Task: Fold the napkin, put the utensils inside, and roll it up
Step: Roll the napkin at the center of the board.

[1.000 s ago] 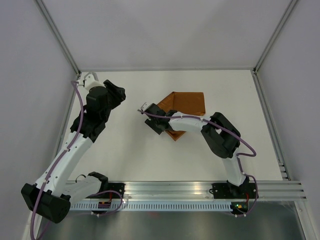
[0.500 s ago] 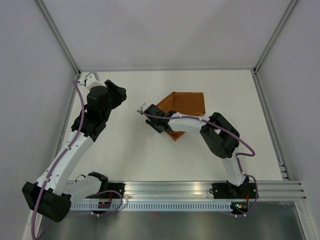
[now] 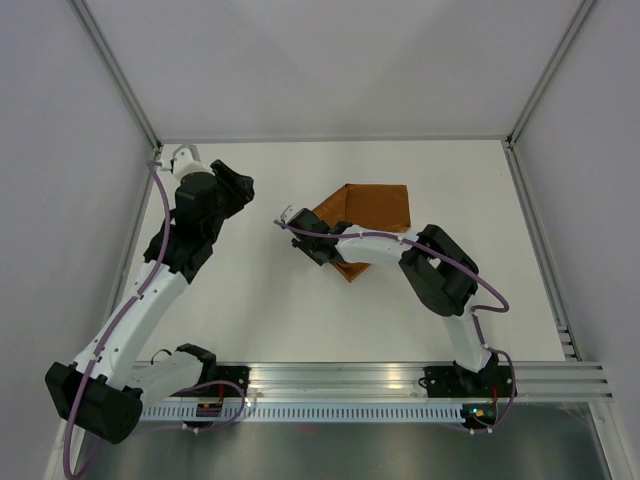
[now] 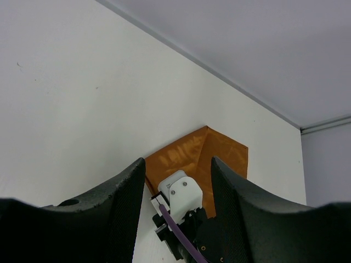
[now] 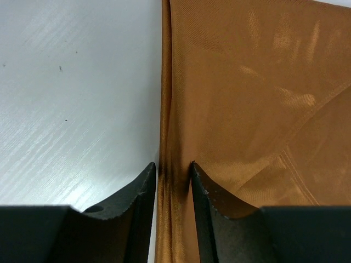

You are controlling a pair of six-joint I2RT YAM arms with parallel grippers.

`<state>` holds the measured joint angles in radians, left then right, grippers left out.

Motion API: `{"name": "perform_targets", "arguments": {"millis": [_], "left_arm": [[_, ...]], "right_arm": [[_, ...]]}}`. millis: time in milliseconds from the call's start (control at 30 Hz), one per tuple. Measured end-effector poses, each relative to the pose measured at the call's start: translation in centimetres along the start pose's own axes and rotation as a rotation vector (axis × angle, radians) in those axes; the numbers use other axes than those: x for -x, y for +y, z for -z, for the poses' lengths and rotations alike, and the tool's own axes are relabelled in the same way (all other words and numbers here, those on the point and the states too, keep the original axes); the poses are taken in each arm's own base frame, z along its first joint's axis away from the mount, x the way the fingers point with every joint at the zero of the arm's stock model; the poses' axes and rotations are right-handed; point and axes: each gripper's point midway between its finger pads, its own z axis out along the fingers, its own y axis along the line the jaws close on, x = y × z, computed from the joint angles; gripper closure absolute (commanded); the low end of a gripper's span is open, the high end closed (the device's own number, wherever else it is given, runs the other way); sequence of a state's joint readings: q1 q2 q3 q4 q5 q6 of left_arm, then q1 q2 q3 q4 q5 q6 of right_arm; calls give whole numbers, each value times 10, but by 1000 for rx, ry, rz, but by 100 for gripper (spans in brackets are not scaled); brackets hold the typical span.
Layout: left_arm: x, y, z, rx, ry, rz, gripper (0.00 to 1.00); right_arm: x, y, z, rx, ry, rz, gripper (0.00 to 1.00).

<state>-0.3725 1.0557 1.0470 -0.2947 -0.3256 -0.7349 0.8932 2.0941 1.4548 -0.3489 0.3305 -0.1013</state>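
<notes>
The rust-orange napkin (image 3: pixel 375 205) lies folded at the middle of the white table (image 3: pixel 250 300), with a fold line across it. My right gripper (image 3: pixel 312 243) is low at the napkin's left edge. In the right wrist view its fingers (image 5: pixel 143 183) are closing on a bunched ridge of that edge (image 5: pixel 174 164), and the rest of the napkin (image 5: pixel 247 82) spreads to the right. My left gripper (image 3: pixel 240 190) hovers open at the far left. In its wrist view the napkin (image 4: pixel 186 156) and the right wrist (image 4: pixel 181 192) show between its fingers (image 4: pixel 131 186). The utensils are out of view.
Grey walls with metal posts (image 3: pixel 120 70) enclose the table on three sides. An aluminium rail (image 3: pixel 400 380) carrying both arm bases runs along the near edge. The right arm's elbow (image 3: pixel 440 270) stands just beside the napkin's near corner.
The right jaws have narrowed onto the napkin's left edge. The left arm has shifted only slightly.
</notes>
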Motion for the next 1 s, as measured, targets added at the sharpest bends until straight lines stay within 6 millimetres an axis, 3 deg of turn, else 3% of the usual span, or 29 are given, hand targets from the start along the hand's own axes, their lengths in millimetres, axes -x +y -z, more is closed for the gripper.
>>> {"name": "perform_targets", "arguments": {"millis": [300, 600, 1000], "left_arm": [[-6, 0, -5, -5, 16, -4, 44], [-10, 0, -9, -7, 18, -5, 44], [-33, 16, -17, 13, 50, -16, 46]], "right_arm": [[0, -4, -4, 1, -5, -5, 68], [2, -11, -11, 56, -19, -44, 80], [4, -18, -15, 274, -59, -151, 85]]}}
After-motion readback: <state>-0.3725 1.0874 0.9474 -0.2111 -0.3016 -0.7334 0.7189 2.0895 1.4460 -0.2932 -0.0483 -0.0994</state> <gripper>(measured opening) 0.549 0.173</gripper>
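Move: The napkin's rolled edge already runs between the right hand's part-open fingers, about 1 cm ahead of and 1 cm below the hand point. The rest of the napkin spreads out some 10 cm to the right of the hand and 7 cm farther ahead; its near corner is about 8 cm to the right and 8 cm back. From the high, idle left hand, that edge lies roughly 12 cm to the right, level fore and aft, and some 28 cm below. The right fingers close on the napkin's rolled edge, one on its bare-table side and one on its cloth side, and pinch it while the hand eases forward about 2 cm, barely off the board. Late on, the wrist tilts by nearly 20 degrees, its left side rising and the fingers tipping farther down. The left hand, empty and part open, sinks about 4 cm in the air. ##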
